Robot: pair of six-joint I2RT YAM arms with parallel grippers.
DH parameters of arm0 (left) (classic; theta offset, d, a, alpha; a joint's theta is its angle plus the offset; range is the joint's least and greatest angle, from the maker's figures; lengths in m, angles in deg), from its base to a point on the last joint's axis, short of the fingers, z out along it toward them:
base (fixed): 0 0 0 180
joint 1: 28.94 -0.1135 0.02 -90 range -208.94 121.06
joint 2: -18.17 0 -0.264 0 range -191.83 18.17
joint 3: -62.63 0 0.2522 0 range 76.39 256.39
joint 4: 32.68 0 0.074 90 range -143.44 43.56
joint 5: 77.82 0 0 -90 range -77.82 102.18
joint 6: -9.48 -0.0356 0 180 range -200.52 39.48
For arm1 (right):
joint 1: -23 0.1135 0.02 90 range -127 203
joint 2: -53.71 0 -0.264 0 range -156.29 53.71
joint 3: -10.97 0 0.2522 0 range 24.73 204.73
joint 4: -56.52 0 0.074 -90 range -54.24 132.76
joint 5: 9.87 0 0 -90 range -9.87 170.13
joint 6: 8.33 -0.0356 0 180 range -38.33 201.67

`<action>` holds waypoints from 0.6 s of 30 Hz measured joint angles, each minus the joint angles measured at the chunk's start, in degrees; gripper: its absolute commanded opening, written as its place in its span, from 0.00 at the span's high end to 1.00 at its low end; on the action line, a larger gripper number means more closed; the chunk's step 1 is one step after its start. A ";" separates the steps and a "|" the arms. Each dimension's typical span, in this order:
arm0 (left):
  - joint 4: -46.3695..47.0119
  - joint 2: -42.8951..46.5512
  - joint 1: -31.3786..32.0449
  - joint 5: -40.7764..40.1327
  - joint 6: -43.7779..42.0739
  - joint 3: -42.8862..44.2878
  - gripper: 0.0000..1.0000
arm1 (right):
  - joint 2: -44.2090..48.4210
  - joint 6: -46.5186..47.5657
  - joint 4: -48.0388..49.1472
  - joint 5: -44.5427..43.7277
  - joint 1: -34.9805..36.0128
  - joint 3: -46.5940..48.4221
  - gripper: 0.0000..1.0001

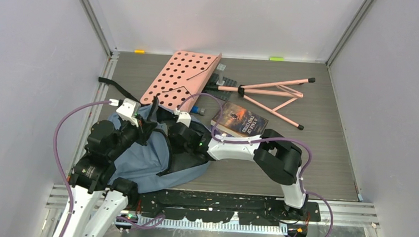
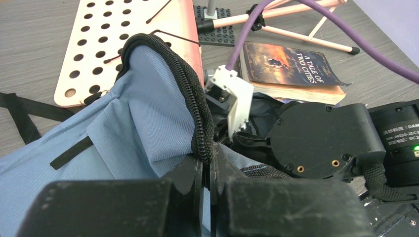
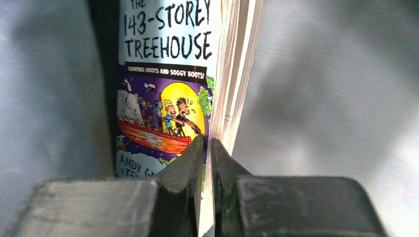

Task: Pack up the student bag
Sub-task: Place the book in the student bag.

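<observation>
The student bag [image 1: 137, 162], soft blue-grey fabric with black zipper trim, lies at the near left of the table. My left gripper [image 2: 207, 163] is shut on the bag's black zipper edge [image 2: 190, 89] and holds the opening up; in the top view it [image 1: 149, 121] sits at the bag's far rim. My right gripper [image 1: 172, 132] reaches into the opening. Inside, against the grey lining [image 3: 336, 98], it [image 3: 207, 143] is shut on the front cover of a colourful paperback, "The 143-Storey Treehouse" [image 3: 165, 84], which stands on edge.
Behind the bag lies a pink perforated board [image 1: 179, 77] joined to a pink folded tripod stand [image 1: 270, 95]. A dark paperback, "A Tale of Two Cities" [image 1: 240, 122], lies right of the bag beside the right arm. A black studded plate [image 1: 221, 80] lies under the stand. Walls close three sides.
</observation>
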 measured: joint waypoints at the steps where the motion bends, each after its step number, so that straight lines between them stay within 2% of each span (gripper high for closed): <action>1: 0.00 -0.02 0.00 0.02 0.00 0.00 1.00 | -0.61 -0.04 0.28 0.39 0.20 0.98 0.87; 8: 0.07 -0.09 0.00 0.00 -0.02 0.00 1.00 | -5.42 -1.14 3.74 3.93 1.90 5.75 0.87; 15: -0.04 -0.11 0.00 0.00 -0.02 0.00 1.00 | -6.84 -1.29 4.33 4.94 2.10 6.29 0.84; 17: -0.04 -0.11 0.00 0.00 -0.02 0.00 1.00 | -6.84 -1.03 4.28 4.92 2.10 6.29 0.80; 18: -0.04 -0.11 0.00 0.00 -0.02 0.00 1.00 | -6.75 -0.79 4.22 4.90 2.10 6.29 0.74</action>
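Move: Inside the bag, the right fingers already pinch the page edge of the upright Treehouse book, whose middle is about 4 cm ahead, 5 cm left and 4 cm below. The bag's left inner wall, where the book goes, is some 8 cm left and 2 cm back. A Tale of Two Cities sits roughly 26 cm right and 6 cm ahead, the blue bottle 10 cm right and 9 cm ahead. From the left hand, the Treehouse book is about 20 cm below, 3 cm left and 1 cm ahead. Shifting quickly to the left by about 5 cm and back some 2 cm, the right hand drags the pinched book sideways inside the bag towards its left wall, turning slightly counter-clockwise, then stops there with its fingers still nearly shut on the page edge. The left hand stays put and keeps its pinch on the bag's zipped rim, holding the mouth open. ##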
